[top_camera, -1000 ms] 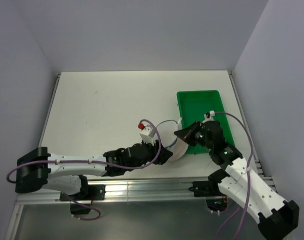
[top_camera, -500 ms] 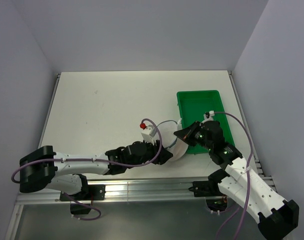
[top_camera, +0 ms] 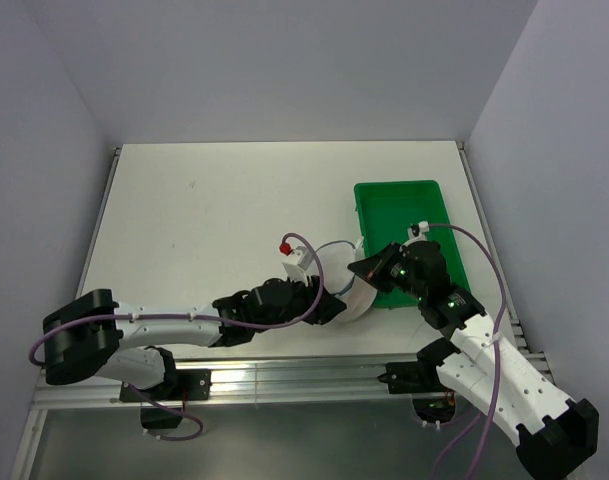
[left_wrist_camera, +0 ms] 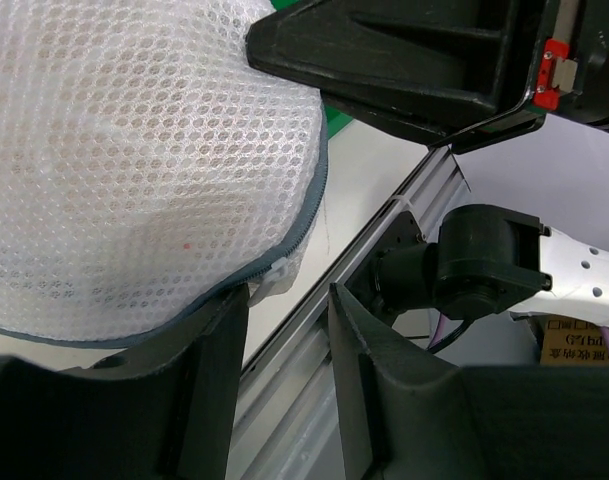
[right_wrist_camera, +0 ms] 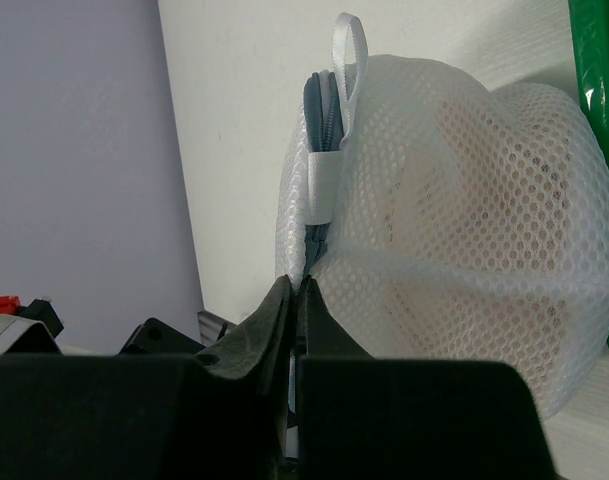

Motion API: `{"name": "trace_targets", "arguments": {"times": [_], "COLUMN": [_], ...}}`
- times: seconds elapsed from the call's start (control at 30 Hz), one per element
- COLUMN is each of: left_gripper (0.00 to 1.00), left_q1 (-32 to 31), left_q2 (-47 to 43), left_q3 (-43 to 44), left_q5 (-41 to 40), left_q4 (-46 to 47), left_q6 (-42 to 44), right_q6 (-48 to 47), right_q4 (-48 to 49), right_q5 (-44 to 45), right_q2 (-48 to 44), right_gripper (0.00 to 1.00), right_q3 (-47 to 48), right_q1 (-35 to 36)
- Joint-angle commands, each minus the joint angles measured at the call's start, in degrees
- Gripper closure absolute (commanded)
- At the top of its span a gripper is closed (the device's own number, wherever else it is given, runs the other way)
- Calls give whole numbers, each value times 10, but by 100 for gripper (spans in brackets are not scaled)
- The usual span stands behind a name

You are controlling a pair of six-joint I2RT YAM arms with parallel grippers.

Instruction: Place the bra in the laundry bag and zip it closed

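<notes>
The laundry bag (right_wrist_camera: 464,250), a white mesh dome with a grey zipper rim, lies at the table's near edge (top_camera: 357,299) between both grippers. The bra (right_wrist_camera: 454,140) shows as a peach tint through the mesh. My right gripper (right_wrist_camera: 302,285) is shut on the bag's edge beside the zipper, below a white loop (right_wrist_camera: 350,45). My left gripper (left_wrist_camera: 287,295) is open at the other side of the bag (left_wrist_camera: 134,170). The white zipper pull (left_wrist_camera: 272,280) lies just off the tip of its left finger (left_wrist_camera: 219,350); nothing sits between the fingers.
A green tray (top_camera: 399,215) stands right behind the bag, its near left edge below the right gripper. The aluminium rail (left_wrist_camera: 314,330) of the table's near edge runs just below the left gripper. White walls close in the table.
The left arm has crept a little further toward the bag, and its jaws have narrowed slightly. The right gripper and the bag have stayed where they were.
</notes>
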Motion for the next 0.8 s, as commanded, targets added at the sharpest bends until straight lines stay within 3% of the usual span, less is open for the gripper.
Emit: {"name": "trace_targets", "arguments": {"times": [0.0, 0.13, 0.63, 0.77], "left_gripper": [57, 61, 98, 100], "left_q1": [7, 9, 17, 17], "left_q2": [7, 12, -14, -29], "left_q3": [6, 7, 3, 2], "left_q5": [16, 23, 22, 17], "left_q4": [46, 50, 30, 6], "left_q6": [4, 2, 4, 6], "right_q6": [-3, -2, -15, -24], "right_q4": [0, 5, -2, -10], "right_q5": [-7, -9, -2, 7], "right_q2": [-1, 0, 7, 10], "right_gripper": [100, 100, 100, 100], "right_q3": [27, 23, 25, 28], "right_q1": [4, 4, 4, 4]}}
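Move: Just off the left fingertips, about 1 cm ahead and 1 cm to the right of the hand point and level with it, sits the zipper pull on the laundry bag's rim. The bag's middle lies some 5 cm ahead, straight in line and roughly 5 cm lower; the green basket's middle is about 15 cm ahead, 16 cm right and 13 cm below. From the right hand, the pull is around 6 cm back, 2 cm left and 1 cm lower. Closing from about half open to shut, the left fingers pinch the zipper pull at the bag's rim, while the hand stays nearly in place, easing only some half a centimetre forward towards the pull without turning. The right hand holds still and keeps its closed grip on the bag by the end of the zipper. ##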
